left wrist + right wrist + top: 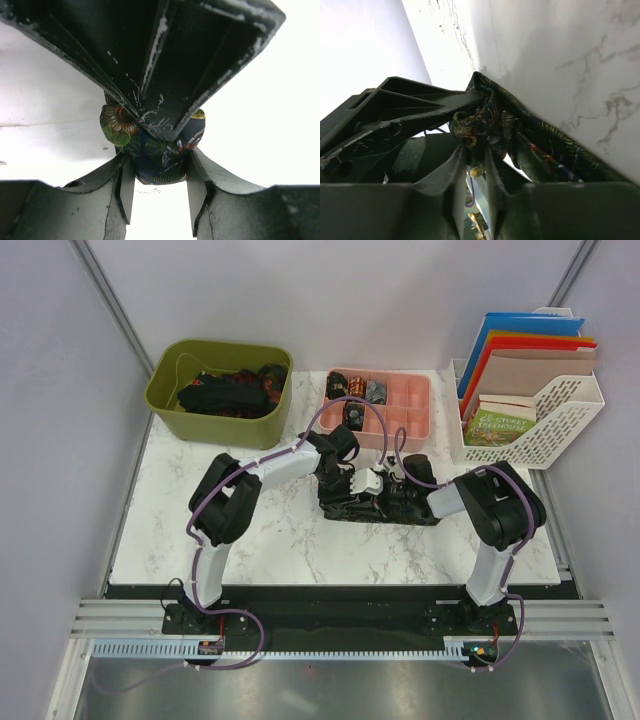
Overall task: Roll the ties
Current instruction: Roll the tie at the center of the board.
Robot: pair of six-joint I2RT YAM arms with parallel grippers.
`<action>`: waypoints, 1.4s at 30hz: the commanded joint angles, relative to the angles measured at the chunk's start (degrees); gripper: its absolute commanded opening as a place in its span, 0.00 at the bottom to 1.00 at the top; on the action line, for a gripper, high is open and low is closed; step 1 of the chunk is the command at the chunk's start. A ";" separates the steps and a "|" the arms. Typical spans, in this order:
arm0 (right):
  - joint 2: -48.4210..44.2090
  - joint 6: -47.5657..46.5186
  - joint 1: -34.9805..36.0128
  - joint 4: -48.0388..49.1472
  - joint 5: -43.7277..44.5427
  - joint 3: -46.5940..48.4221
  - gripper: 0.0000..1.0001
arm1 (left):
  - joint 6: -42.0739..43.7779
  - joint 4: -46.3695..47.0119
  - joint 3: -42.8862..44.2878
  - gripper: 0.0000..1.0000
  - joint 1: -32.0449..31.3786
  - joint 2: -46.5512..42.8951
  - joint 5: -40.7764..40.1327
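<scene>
A dark patterned tie (333, 508) lies across the middle of the marble table (260, 550), and both grippers meet over it. In the left wrist view, my left gripper (160, 161) is shut on the tie's (156, 167) rolled end, pinched between both pads. My right gripper's black fingers (165, 60) cross just above that roll. In the right wrist view, my right gripper (475, 149) stands narrow, with the rolled fabric (470, 131) caught at its fingertips. The tie's loose length (545, 147) trails away over the table. From above, the left gripper (350, 478) and right gripper (386, 486) face each other.
An olive green bin (215, 418) holding more dark ties stands at the back left. A pink compartment tray (410, 420) with rolled ties in it sits behind the grippers. A white file rack (560, 420) with folders and books stands at the back right.
</scene>
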 commanded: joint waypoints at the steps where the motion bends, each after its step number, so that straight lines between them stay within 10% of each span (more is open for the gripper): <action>1: -0.56 -3.71 -0.52 -4.12 2.23 1.66 0.17 | 2.53 -2.45 -4.46 0.31 -0.52 6.87 -0.82; 6: -1.01 -8.00 -1.48 -9.93 3.64 1.92 0.01 | 2.35 -2.71 -4.54 0.34 -0.35 5.73 -0.20; 20: 1.80 -18.83 -2.19 -28.92 8.38 8.07 0.00 | -1.34 7.90 -9.10 0.76 4.22 -11.14 9.91; 42: 5.76 -24.54 -2.63 -39.65 10.14 12.29 0.00 | -2.40 23.22 -15.44 0.86 4.05 -9.66 10.34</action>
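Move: The tie's roll sits between the left hand's fingertips, its middle about 1 cm to their right. From the right hand that roll is roughly 2 cm to the left and 1 cm lower, already at the fingertips. The tie's unrolled tail lies flat, its middle some 8 cm to the right of the right hand, 3 cm back and 3 cm lower; the pink tray is about 20 cm ahead of the left hand and 5 cm to its right. The right hand's part-open fingers shut on the cloth at the roll's right edge, then the hand keeps this pinch while it sinks and draws to the right, about 2.5 cm each way, its fingers tipping some 10 degrees further down. A little after that grip has closed, the left hand opens wide and lets go of the roll, lifting about 3.5 cm and shifting slightly left and forward with a roughly 15-degree tilt that points its fingers more to the right, then eases back right and down to end some 2 cm up, open fingers either side of the roll. ##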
